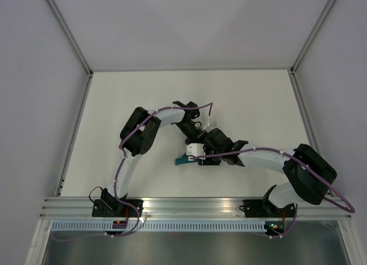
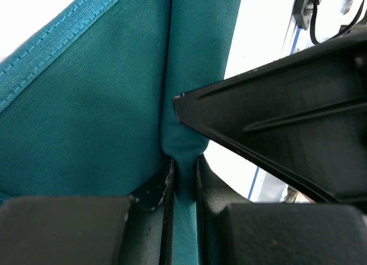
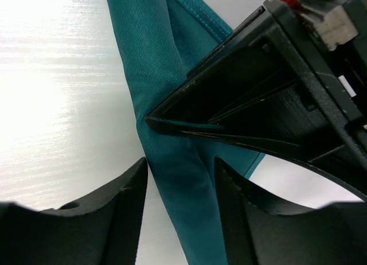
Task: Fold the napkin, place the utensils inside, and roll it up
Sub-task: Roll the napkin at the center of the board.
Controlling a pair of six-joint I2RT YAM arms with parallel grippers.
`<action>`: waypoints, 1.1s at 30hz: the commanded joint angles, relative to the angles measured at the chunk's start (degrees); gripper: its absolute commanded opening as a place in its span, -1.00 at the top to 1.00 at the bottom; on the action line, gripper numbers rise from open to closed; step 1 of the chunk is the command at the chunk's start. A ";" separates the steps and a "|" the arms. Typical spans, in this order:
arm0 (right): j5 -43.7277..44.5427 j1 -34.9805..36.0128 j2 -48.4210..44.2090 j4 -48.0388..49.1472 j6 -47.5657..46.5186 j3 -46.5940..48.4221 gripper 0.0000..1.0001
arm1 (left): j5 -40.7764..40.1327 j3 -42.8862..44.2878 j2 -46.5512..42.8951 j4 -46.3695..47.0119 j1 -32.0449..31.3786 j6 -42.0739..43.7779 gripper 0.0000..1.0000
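The teal napkin point(image 1: 184, 159) is gathered into a narrow roll in the middle of the table, mostly hidden under both grippers. My left gripper point(image 2: 183, 168) is shut on a pinched fold of the napkin point(image 2: 97, 104), with cloth squeezed between its pads. My right gripper point(image 3: 180, 162) stands open astride the napkin roll point(image 3: 163, 98). There is a gap at its left finger point(image 3: 123, 210), and the cloth lies close against its right finger point(image 3: 252, 219). In the top view the left gripper point(image 1: 196, 140) and right gripper point(image 1: 202, 156) meet tip to tip. The utensils are hidden.
The left gripper's black finger point(image 3: 252, 98) reaches in just above my right fingers, very close. The white table point(image 1: 241, 98) is bounded by a metal frame rail point(image 1: 189, 205) at the near edge and grey walls on the other sides.
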 commanded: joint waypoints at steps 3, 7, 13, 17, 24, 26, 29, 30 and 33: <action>1.36 0.28 1.75 0.71 -0.61 -0.09 0.00 | -7.39 0.50 3.84 -1.18 0.47 1.69 0.78; 0.66 0.28 2.19 -0.43 -0.60 0.26 0.24 | -7.21 1.20 3.66 -1.27 0.82 1.69 0.59; -2.33 0.19 3.42 -5.42 -0.87 2.27 0.40 | -5.46 3.31 2.26 -1.18 2.23 0.90 0.21; -5.93 -0.77 4.74 -9.30 -0.87 4.74 0.44 | -3.96 4.19 -0.20 1.62 3.63 -1.55 0.17; -15.41 -5.16 9.48 -17.73 -2.18 11.41 0.47 | -6.42 1.12 -5.47 13.47 7.94 -13.06 0.13; -17.00 -6.57 11.32 -20.55 -2.89 12.91 0.49 | -8.43 -0.29 -7.49 16.21 9.78 -17.01 0.12; -20.52 -8.42 14.13 -24.33 -3.68 15.90 0.49 | -12.21 -2.49 -10.83 20.87 11.72 -19.58 0.12; -21.22 -9.03 14.93 -25.99 -4.20 17.30 0.49 | -13.53 -2.84 -11.62 21.84 12.33 -19.93 0.12; -23.69 -11.31 18.53 -29.94 -5.52 20.81 0.50 | -18.53 -7.65 -16.45 26.76 13.30 -21.08 0.11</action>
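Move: The left fingers already pinch the napkin's roll near its middle. The half-open right fingers straddle the same roll, its middle about 2 cm to their left and 1 cm below, with the left fingertips some 4 cm to their left. The roll lies left to right. Its unrolled corner reaches out on the far side, about 7 cm ahead of the right hand, 1 cm left and 2 cm below. Pass the roll from hand to hand: sink the right gripper a touch, close its fingers until they pinch the roll, then stay there and tip the wrist some 20 degrees so the fingers swing back towards the base. Meanwhile open the left gripper, let go, and speed it about 13 cm forward, away from the roll, also drawing left and turning counter-clockwise. ##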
